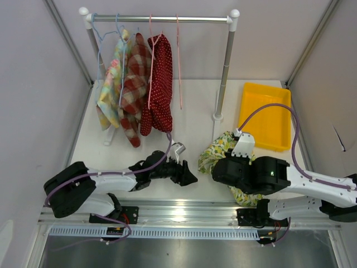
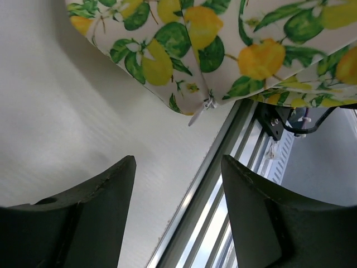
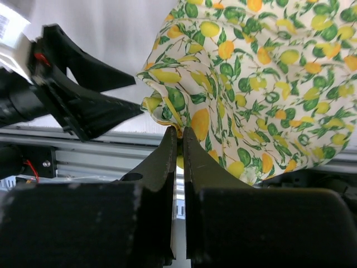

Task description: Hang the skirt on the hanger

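Note:
The skirt [image 1: 220, 147] is white cloth with a lemon and leaf print, bunched at the table's near right. My right gripper [image 3: 179, 132] is shut on a fold at the skirt's [image 3: 262, 72] left edge. My left gripper [image 1: 191, 177] lies low just left of the skirt, its jaws open with nothing between them. In the left wrist view, the left gripper [image 2: 178, 165] points at the table's front edge, and the skirt's hem [image 2: 217, 50] hangs a little beyond its tips. A bare pink hanger [image 1: 179, 61] hangs on the rack's rail at the back.
Several garments [image 1: 134, 84] hang on other hangers at the rack's left. The rack's right post [image 1: 225, 67] stands behind the skirt. A yellow tray [image 1: 268, 114] sits at the back right. An aluminium rail [image 1: 184, 209] runs along the table's front edge.

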You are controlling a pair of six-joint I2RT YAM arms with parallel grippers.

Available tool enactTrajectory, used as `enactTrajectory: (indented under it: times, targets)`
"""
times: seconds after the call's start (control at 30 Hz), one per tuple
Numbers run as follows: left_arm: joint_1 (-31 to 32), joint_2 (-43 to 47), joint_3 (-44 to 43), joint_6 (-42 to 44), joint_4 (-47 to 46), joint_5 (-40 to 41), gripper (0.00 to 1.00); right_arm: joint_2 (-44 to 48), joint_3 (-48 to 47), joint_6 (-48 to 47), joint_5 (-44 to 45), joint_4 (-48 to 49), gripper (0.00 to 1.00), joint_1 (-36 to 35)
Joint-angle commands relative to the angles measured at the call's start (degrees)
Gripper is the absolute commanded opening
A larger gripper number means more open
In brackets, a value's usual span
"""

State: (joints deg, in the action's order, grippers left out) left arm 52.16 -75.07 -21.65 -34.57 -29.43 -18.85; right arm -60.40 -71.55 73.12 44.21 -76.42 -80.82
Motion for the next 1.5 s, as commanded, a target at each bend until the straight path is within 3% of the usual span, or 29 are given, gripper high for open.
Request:
enactTrajectory:
  times: [0.0, 0.2, 0.43, 0.7, 1.23, 1.47]
  targets:
    - [4.5, -3.1, -3.1, -1.4, -6.0, 9.7, 0.69, 0.6, -4.7, -6.5, 3.3, -2.1, 0.0, 2.5]
    - [7.2, -7.8, -6.3, -5.9, -8.4, 21.1, 0.7, -2.2, -11.0, -16.0, 2.1, 1.3, 0.0, 6.6]
    - [9.0, -10.6, -13.0, -5.5, -6.1, 25.2, 0.71, -5.0, -15.8, -24.8, -1.0, 5.0, 0.0, 11.8]
    - [10.9, -14.1, -18.3, -9.0, 6.7, 34.8, 0.7, -6.2, -20.4, -31.7, -3.9, 8.3, 0.0, 17.0]
    - [12.7, -21.8, -20.8, -13.4, 7.5, 37.2, 0.69, -7.5, -28.0, -37.8, -7.0, 9.2, 0.0, 22.6]
    - [12.7, -20.0, -19.3, -15.2, 6.6, 39.3, 0.63, -6.0, -26.3, -36.9, -8.1, 9.0, 0.0, 23.1]
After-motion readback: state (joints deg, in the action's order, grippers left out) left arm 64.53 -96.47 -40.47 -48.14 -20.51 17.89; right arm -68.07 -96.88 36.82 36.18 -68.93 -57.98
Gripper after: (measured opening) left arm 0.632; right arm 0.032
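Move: The lemon-print skirt hangs from the shut right fingers. Its low free corner lies about 9 cm to the right of the open left hand, some 3 cm ahead and 2 cm lower. Ahead of the left hand, the rack's right post foot stands 33 cm out and 13 cm right. From the right hand, that foot is about 35 cm ahead, 1 cm left and 24 cm below, while the yellow tray is 35 cm ahead, 20 cm right and 22 cm below. Still pinching the skirt, the right hand lifts it about 12 cm and carries it some 8 cm forward towards the rack side, easing to a stop as its fingers tip up slightly. The left hand works right and forward to the skirt's hanging edge, rising a little, then sinking to end 4 cm lower, turning about 25 degrees counter-clockwise; its fingers stay open, and a touch can't be confirmed. ##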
